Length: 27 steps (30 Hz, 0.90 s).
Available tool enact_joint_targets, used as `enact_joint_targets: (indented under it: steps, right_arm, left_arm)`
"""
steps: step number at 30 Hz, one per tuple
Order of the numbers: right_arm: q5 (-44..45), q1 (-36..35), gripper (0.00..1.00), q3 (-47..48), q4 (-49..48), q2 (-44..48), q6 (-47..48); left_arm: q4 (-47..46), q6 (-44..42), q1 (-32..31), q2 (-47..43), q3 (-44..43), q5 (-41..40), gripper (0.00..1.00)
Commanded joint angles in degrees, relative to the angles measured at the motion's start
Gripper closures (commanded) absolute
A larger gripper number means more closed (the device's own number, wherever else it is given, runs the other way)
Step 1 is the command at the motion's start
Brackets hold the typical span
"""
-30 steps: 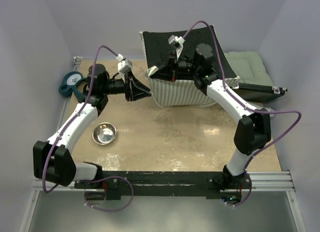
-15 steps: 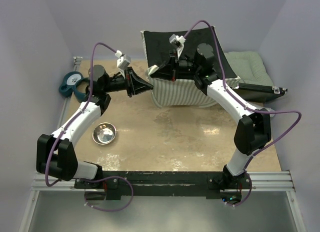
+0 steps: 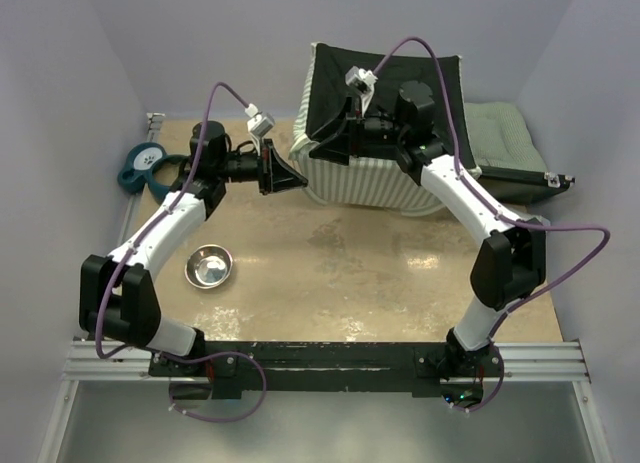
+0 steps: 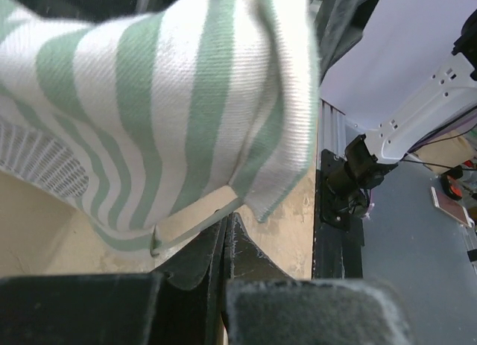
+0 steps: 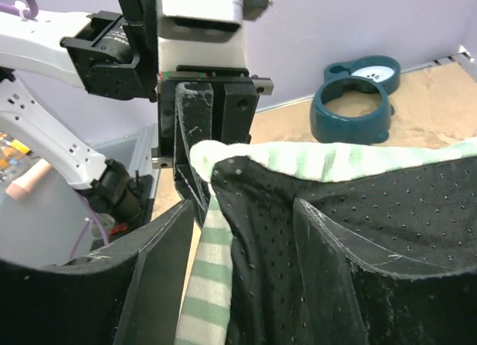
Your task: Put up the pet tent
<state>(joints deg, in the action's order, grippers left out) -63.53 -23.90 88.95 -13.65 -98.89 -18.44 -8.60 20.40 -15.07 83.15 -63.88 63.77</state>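
Observation:
The pet tent (image 3: 362,179), green-and-white striped with a black dotted panel (image 3: 395,83), stands tipped at the back of the table. My left gripper (image 3: 297,183) is at its lower left corner. In the left wrist view its jaws (image 4: 227,217) are shut, pinching a thin white strip (image 4: 186,227) that hangs from the striped cloth (image 4: 171,106). My right gripper (image 3: 337,140) sits at the upper left corner. There its fingers (image 5: 160,263) stand apart, and the tent's black-lined corner (image 5: 276,233) lies loose between them.
A steel bowl (image 3: 209,266) sits front left. A teal double pet bowl (image 3: 146,166) lies by the left wall, also in the right wrist view as the teal bowl (image 5: 358,99). A green quilted cushion (image 3: 510,133) lies back right, behind a black bar (image 3: 520,186).
The tent has shifted right and tipped back, showing more black panel. My left gripper followed its corner and closed. My right gripper has opened.

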Motion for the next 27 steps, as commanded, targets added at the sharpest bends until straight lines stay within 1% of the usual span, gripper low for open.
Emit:
enact_joint_targets:
  steps: [1,3,4,5,6,7,8,9,11,12,15,19,20,22,23,24,25,26,27]
  right_arm:
    - [-0.19,0.08,0.46,2.29,4.95,4.14,5.17]
    - [0.51,0.17,0.55,1.93,4.07,4.32,4.73]
    - [1.03,0.17,0.66,1.76,3.9,4.32,4.73]
    - [1.56,0.08,0.73,1.84,3.81,4.32,4.81]
    - [2.09,0.08,0.78,1.84,3.89,4.23,4.81]
    - [2.18,0.08,0.78,2.02,3.89,4.15,4.81]
    - [2.18,0.17,0.78,2.28,3.98,4.15,4.81]
    - [2.18,0.17,0.74,2.54,4.07,4.15,4.81]
    - [2.18,0.08,0.56,3.07,4.24,4.15,4.9]
    - [2.09,0.08,0.51,3.34,4.25,4.15,4.9]
    - [2.27,0.08,0.45,3.51,3.89,4.23,4.73]
    - [2.88,-0.09,0.46,3.95,4.94,3.71,5.6]
    - [3.23,-0.09,0.52,4.48,6.51,3.27,7.0]
    - [4.11,-0.18,0.72,6.23,9.68,2.66,9.63]
    - [4.64,-0.18,0.88,6.85,10.65,2.3,10.26]
    - [4.73,-0.09,0.97,7.46,11.36,2.21,11.13]
    - [5.16,-0.01,1.0,8.08,11.97,2.13,12.01]
    - [5.78,-0.01,1.0,8.61,12.5,2.12,12.54]
    - [5.78,0.08,1.0,9.13,12.51,2.21,12.72]
  left_arm:
    - [4.21,-2.91,-0.05,1.04,-2.31,-0.84,1.0]
    - [1.07,-1.95,-0.05,0.7,-1.34,-0.14,1.0]
    - [-1.05,-1.34,-0.05,0.34,-0.64,0.39,1.0]
    - [-4.03,0.23,-0.05,-0.53,0.5,0.57,1.0]
    - [-6.84,1.56,-0.05,-1.32,1.73,0.66,1.0]
    - [-9.57,2.44,-0.05,-1.94,2.61,0.48,1.0]
    - [-10.98,2.8,-0.05,-2.38,3.14,0.39,1.0]
    - [-11.61,2.8,-0.05,-2.64,3.32,0.22,1.0]
    - [-11.79,2.36,-0.05,-2.65,3.32,-0.05,1.0]
    - [-11.79,2.01,-0.05,-2.73,3.23,0.13,1.0]
    - [-10.56,0.08,-0.13,-2.82,2.88,-0.49,1.0]
    - [-9.59,-0.8,-0.13,-2.21,2.0,-0.75,1.0]
    - [-9.24,-0.98,-0.22,-2.29,1.74,-0.84,1.0]
    - [-7.58,-2.55,-0.13,-2.56,1.04,-0.49,1.0]
    - [-6.09,-3.87,-0.05,-2.91,0.69,-0.14,0.96]
    - [-4.68,-5.62,0.04,-3.43,0.6,0.21,0.86]
    - [-2.93,-7.12,0.3,-4.22,0.68,0.48,0.74]
    - [-1.09,-8.96,0.65,-5.27,1.12,0.74,0.64]
    - [-0.11,-10.2,1.44,-6.5,1.91,1.18,0.59]
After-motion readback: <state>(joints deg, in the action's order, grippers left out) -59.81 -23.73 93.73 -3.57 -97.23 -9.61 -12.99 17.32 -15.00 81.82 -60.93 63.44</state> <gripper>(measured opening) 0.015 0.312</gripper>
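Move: The tent's near-left top corner sits just beyond my open right fingers, about 3 cm to the left, at the same reach and height. My left fingertips, already shut, are some 4 cm back, 2 cm left and 7 cm below the right hand. From the left hand the corner is roughly 4 cm ahead and 7 cm up; the steel bowl is about 19 cm left, 11 cm back and 27 cm down. My right hand stays around the tent corner, fingers half closing, opening again, then shutting fully to pinch the dark fabric just beside it, while I lift about 2 cm and end easing slightly forward. My left hand stays beneath, dipping a centimetre and coming back, and at the very end opens its fingers part way, clear of the striped cloth. ##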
